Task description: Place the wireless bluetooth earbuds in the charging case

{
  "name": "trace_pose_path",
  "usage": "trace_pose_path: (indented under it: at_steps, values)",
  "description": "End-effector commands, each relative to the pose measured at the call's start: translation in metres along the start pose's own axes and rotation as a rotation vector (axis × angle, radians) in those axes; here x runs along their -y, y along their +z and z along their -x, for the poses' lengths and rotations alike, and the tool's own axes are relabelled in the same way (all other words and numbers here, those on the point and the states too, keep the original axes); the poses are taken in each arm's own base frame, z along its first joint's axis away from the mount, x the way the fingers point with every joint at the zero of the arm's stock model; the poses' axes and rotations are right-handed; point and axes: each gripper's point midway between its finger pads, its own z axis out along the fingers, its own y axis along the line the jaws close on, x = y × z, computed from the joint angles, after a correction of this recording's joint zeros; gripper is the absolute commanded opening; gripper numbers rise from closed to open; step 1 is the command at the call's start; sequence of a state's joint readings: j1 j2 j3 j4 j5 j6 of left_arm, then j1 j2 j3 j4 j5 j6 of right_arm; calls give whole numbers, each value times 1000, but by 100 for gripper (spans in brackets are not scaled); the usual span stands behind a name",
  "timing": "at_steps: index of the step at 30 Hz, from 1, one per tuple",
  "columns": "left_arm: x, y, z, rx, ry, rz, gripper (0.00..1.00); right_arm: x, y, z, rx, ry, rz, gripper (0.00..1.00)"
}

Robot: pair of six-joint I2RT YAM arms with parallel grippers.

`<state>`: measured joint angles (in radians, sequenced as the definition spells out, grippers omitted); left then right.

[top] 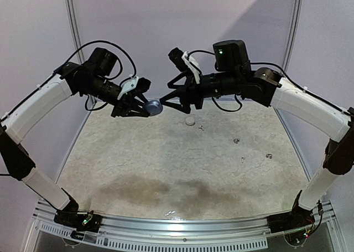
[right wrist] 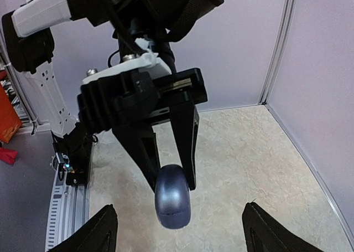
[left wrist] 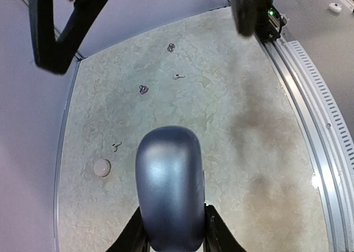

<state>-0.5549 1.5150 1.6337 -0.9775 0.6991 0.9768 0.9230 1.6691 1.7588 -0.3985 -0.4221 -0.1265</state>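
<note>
My left gripper [top: 147, 108] is shut on the charging case [top: 154, 107], a blue-grey oval pod, and holds it in the air above the far part of the table. In the left wrist view the case [left wrist: 170, 188] stands between my fingers [left wrist: 218, 230], its lid closed. My right gripper [top: 168, 103] faces it from the right, open. In the right wrist view its tips spread wide on either side, just short of the case [right wrist: 173, 196]. Two grey earbuds [top: 236, 140] [top: 270, 155] lie on the table at the right; the left wrist view shows them as earbuds [left wrist: 171, 47] [left wrist: 143, 89].
A small white round disc [top: 190, 121] lies on the speckled table [top: 166, 169] below the grippers, with tiny grey bits [top: 200, 127] [top: 242, 159] nearby. Purple walls close the back and sides. A metal rail [top: 182, 224] runs along the near edge.
</note>
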Motion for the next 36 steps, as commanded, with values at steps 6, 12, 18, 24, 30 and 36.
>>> trace_pose_path:
  at_steps: [6, 12, 18, 24, 30, 36]
  values:
    - [9, -1, 11, 26, 7, -18, 0, -3, 35, -15, 13, -76, 84, 67]
    - [8, 1, 9, 25, 3, -16, 0, -7, 47, -34, -12, -60, 119, 60]
    - [6, 3, 9, 24, -2, -14, 0, -4, 53, -42, -33, -51, 110, 46]
    - [6, 4, 8, 25, -5, -16, 0, -5, 54, -49, -62, -58, 122, 30]
    - [3, 5, 8, 31, -52, -5, 4, -7, 52, -40, -56, -78, 134, 0]
    - [-29, -11, -7, 137, -344, 162, 86, -7, 36, -1, 83, -63, 108, 0]
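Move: The earbud case, held in the left fingers, lies about 5 cm left of the right hand, some 5 cm below and roughly 1 cm ahead. Its middle is just past the left fingertips: about 2 cm right of that hand, 1 cm lower, level fore and aft. Far below on the table, from the right hand, a white disc lies some 26 cm ahead and 7 cm right; a loose earbud is about 22 cm ahead and 14 cm right. Downward and to its left, about 4 cm each way, the right hand slides its open fingers around the free end of the earbud case, settles there and pinches it. The left hand keeps the case held nearly motionless meanwhile, then spreads its fingers at the very end to let go, just starting to tilt. ##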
